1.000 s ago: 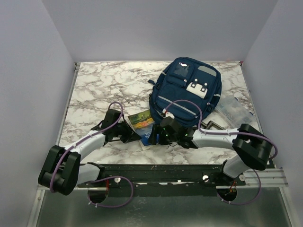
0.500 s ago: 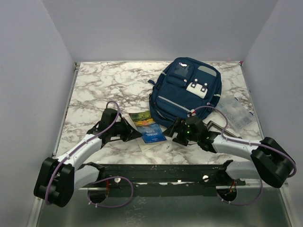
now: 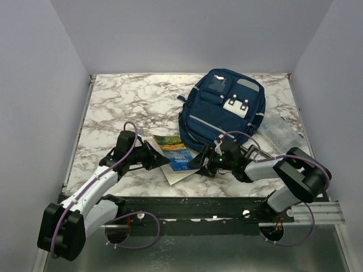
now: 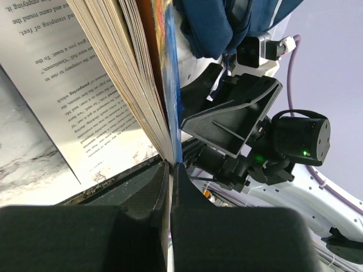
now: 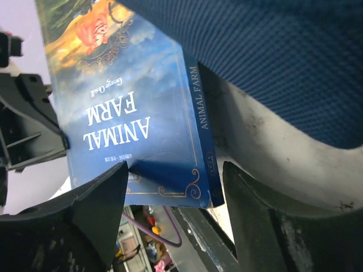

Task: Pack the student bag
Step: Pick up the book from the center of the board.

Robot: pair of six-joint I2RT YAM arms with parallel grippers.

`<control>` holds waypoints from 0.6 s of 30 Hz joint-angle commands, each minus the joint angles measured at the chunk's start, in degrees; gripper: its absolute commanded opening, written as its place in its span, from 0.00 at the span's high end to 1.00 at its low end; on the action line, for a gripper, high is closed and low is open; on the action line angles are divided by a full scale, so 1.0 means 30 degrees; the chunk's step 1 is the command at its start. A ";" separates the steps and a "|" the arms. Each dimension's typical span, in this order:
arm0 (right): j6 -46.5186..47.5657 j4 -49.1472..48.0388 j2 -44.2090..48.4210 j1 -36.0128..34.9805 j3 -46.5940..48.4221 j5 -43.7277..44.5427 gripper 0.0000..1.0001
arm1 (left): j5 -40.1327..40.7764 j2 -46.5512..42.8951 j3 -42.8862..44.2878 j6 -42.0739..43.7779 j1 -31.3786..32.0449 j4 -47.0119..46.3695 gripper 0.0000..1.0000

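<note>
The student bag, navy with white buckle clips, lies at the back right of the marble table; its blue fabric fills the upper right of the right wrist view. A blue paperback titled "Animal Farm" is propped up off the table just left of the bag. My left gripper is shut on the edge of its blue cover, and the pages fan open to the left. My right gripper stands open, its fingers on either side of the book's lower spine corner.
A clear plastic pouch lies right of the bag, with a small grey frame just in front of it. The black mounting rail runs along the near table edge. Grey walls close in the left, back and right.
The right gripper pulled away to the right, then came back left to the book's corner. The left arm has risen, and the book now sits tilted with its pages hanging open.
</note>
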State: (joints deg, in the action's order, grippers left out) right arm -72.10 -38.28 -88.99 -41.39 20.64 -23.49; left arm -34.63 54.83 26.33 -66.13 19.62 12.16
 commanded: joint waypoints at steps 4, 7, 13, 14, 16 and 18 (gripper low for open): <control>-0.3310 -0.6610 -0.1891 0.0011 -0.0534 -0.1467 0.45 | -0.1377 -0.1374 -0.0860 -0.0286 -0.0094 -0.0509 1.00; -0.3626 -0.7280 -0.2152 -0.0042 -0.0210 -0.1718 0.59 | -0.1507 -0.1796 -0.1158 -0.0211 -0.0094 -0.0487 1.00; -0.2691 -0.5375 -0.0694 -0.0621 0.0506 -0.1570 0.92 | -0.0601 -0.3949 -0.0990 0.1110 -0.0094 0.0961 0.92; -0.2350 -0.4666 -0.0337 -0.0691 0.0760 -0.1665 0.97 | -0.0250 -0.4440 -0.0782 0.1559 -0.0094 0.1564 0.84; -0.1473 -0.2892 0.0576 -0.0905 0.1321 -0.1722 1.00 | 0.0718 -0.5558 0.0034 0.2758 -0.0094 0.3041 0.65; -0.0157 -0.0430 0.1806 -0.0965 0.2141 -0.1795 1.00 | 0.1730 -0.6340 0.0889 0.4059 -0.0092 0.4386 0.49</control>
State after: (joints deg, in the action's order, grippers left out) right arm -79.46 -48.95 -90.02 -42.83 21.89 -26.41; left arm -33.98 40.84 23.22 -62.04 19.20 18.76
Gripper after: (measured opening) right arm 0.102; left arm 0.343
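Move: The Animal Farm book stands half open between the hands. Its middle is about 3 cm ahead, 3 cm right and 6 cm below the left fingers, which already pinch its free edge. From the open right hand, astride the near end of the spine, the middle is some 4 cm ahead, 7 cm left and level. The backpack's middle lies roughly 27 cm ahead of the right hand, 12 cm right and 3 cm up. Upward and a little left, the right hand rises about 4.5 cm while its fingers close from wide open onto the near end of the book's spine and pinch it, the fingertips tilting up some 10 degrees. The left hand draws back about 2.5 cm and slightly left, keeping its pinch until late, then opens about a third and lets go of the book's free edge while starting to rise. ##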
